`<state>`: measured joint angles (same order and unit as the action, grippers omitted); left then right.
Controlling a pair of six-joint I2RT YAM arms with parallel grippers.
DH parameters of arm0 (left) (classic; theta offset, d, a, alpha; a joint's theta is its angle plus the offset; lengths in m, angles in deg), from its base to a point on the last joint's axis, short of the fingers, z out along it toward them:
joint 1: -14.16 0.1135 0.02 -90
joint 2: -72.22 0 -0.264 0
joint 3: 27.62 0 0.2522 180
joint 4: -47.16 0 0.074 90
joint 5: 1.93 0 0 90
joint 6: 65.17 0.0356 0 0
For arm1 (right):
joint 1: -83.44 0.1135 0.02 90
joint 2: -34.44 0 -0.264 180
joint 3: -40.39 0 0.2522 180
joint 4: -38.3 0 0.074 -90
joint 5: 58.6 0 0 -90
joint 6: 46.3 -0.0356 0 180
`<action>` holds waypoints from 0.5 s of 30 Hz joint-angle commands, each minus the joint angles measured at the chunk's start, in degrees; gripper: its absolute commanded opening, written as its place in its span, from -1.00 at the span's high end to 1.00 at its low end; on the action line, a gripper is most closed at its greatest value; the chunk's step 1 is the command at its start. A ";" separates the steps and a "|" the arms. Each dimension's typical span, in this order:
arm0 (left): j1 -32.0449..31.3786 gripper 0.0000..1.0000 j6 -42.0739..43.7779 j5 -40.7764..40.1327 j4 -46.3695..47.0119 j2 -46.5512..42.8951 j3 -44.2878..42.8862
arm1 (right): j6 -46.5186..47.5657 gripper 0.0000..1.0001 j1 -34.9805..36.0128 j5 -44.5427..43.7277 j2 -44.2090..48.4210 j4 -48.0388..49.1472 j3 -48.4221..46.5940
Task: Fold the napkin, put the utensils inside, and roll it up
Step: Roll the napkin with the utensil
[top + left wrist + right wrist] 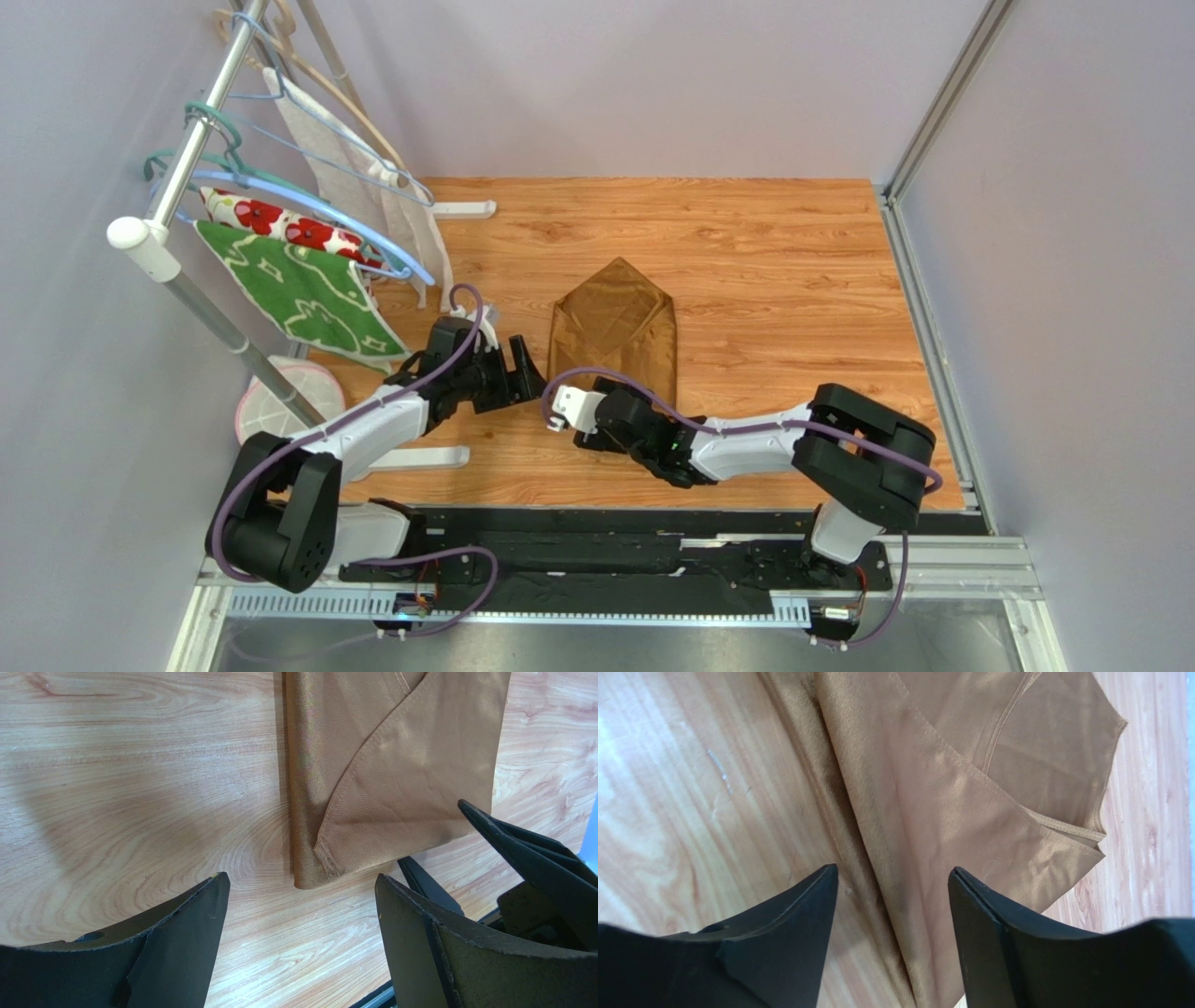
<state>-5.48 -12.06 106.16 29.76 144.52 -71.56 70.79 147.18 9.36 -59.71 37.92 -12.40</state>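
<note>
The golden-brown napkin [613,329] lies folded on the wooden table, with a pointed flap at its far end. My left gripper [529,375] is open just left of the napkin's near-left corner and touches nothing. In the left wrist view the napkin [393,777] shows its corner ahead of the left gripper [302,878]. My right gripper [582,399] is at the napkin's near edge. In the right wrist view the right gripper [893,870] is open, its fingers on either side of the napkin's [962,798] long folded edge. No utensils are in view.
A drying rack [183,238] with hangers stands at the left, holding a green leaf-patterned cloth [302,294] and a white cloth with red flowers [274,221]. A round white and pink object [288,399] sits under it. Walls close in the left, back and right sides.
</note>
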 commanded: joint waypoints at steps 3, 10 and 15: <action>0.83 -0.71 1.81 1.78 0.56 -0.05 -2.08 | 4.28 -0.04 0.77 -4.85 -4.64 5.95 -1.75; 1.71 -0.71 2.96 2.04 -0.75 -0.13 -2.52 | 3.58 0.44 2.35 -5.20 -6.22 3.84 -2.19; 2.06 -0.71 3.13 2.22 -1.11 -0.66 -2.35 | 1.74 0.72 3.05 -3.37 -6.31 -0.81 -3.68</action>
<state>-3.95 -10.44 107.49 28.80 144.54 -72.00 73.93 149.65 4.92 -65.13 41.05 -13.82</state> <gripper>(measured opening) 0.851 0.216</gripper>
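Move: The napkin's near edge lies practically between the right hand's open fingers, about 1 cm to its left and 2 cm below. Its near-left corner is roughly 6 cm left of the hand and level with it. The napkin's far tip is some 18 cm ahead and 1 cm right. From the left hand, that near edge is about 9 cm right, 3 cm back and 4 cm below. The right hand sinks and drifts left about 1 cm each, fingers closing to pinch the napkin's near edge. ##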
